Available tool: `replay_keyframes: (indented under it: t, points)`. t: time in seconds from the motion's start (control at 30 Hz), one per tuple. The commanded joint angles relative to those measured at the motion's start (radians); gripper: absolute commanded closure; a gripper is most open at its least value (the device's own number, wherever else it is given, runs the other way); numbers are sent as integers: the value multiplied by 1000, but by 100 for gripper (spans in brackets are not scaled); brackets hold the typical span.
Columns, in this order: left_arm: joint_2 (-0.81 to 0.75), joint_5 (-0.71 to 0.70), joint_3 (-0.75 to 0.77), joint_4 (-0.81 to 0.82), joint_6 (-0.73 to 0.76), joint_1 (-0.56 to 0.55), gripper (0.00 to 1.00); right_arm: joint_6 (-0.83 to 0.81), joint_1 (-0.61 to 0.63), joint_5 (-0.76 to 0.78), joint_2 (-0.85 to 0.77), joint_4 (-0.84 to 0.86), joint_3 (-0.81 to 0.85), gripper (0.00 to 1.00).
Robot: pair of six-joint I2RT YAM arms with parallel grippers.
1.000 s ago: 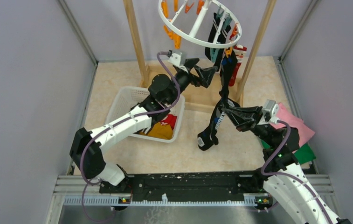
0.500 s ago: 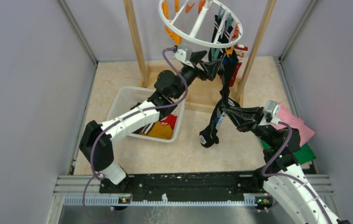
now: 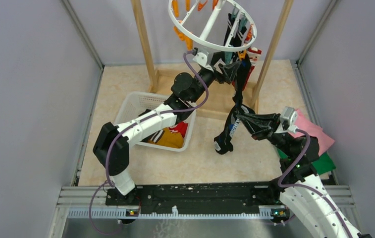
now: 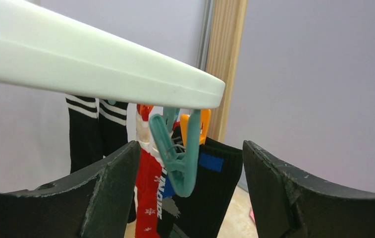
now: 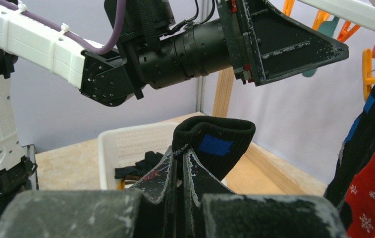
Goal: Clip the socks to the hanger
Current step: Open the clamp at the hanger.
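The white ring hanger (image 3: 202, 45) hangs from the wooden rack, with orange and teal pegs below its rim (image 4: 101, 74). Clipped to it are a red sock (image 4: 148, 193), a black sock with a blue patch (image 4: 215, 193) and black striped socks (image 4: 83, 134). My left gripper (image 4: 191, 153) is open just under the rim, its jaws either side of a teal peg (image 4: 175, 158) without touching it. To the right and lower down, my right gripper (image 5: 181, 153) is shut on the cuff of another black sock (image 5: 215, 141), which dangles toward the floor (image 3: 225, 139).
A white mesh basket (image 3: 126, 106) at the left holds yellow and red socks (image 3: 170, 136). Wooden rack posts (image 3: 143, 39) stand either side of the hanger. Pink cloth (image 3: 314, 129) and green cloth (image 3: 326, 163) lie under the right arm.
The left arm has risen and reached forward to the hanger's near rim, and its jaws have narrowed a little around the teal peg. The right arm and its sock have stayed put.
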Motion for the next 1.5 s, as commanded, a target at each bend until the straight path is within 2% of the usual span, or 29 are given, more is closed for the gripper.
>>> replay_keyframes:
  t: [0.0, 0.23, 1.1, 1.33, 1.47]
  points:
    - [6, -14, 56, 72, 33, 6, 19, -8, -10, 4, -10, 41, 23, 100]
    - [24, 18, 105, 32, 12, 16, 26, -8, -11, 5, -7, 48, 24, 100]
    - [63, 93, 148, 11, -37, 46, 31, -6, -15, 5, -2, 56, 26, 100]
    - [78, 98, 164, 8, -64, 46, 37, -5, -18, 5, -2, 57, 25, 100]
    - [82, 105, 171, 8, -78, 46, 44, -5, -19, 5, -4, 57, 25, 100]
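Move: The free teal clamp hangs from the hanger's rim almost between the left hand's open fingers, roughly 2 cm ahead, 1 cm right and 1 cm above the hand point, with the white rim about 4 cm above the clamp. From the left hand, the orange clamp holding a dark sock is some 4 cm ahead and 8 cm right, about as high as the teal one. From the right hand, gripping a black sock's cuff, the teal clamp lies about 19 cm ahead, 5 cm left and 8 cm up. The left hand feels its way up and forward around the teal clamp: it rises about 3 cm towards the rim, sinks back most of that while edging some 1.5 cm forward, then lifts again, ending a little under 2 cm higher than it began, slightly to the right. Its fingers close gradually from wide open to a bit over half, narrowing on either side of the clamp's handles just under the rim, while the right hand stays still and keeps its pinch on the black sock's cuff. ##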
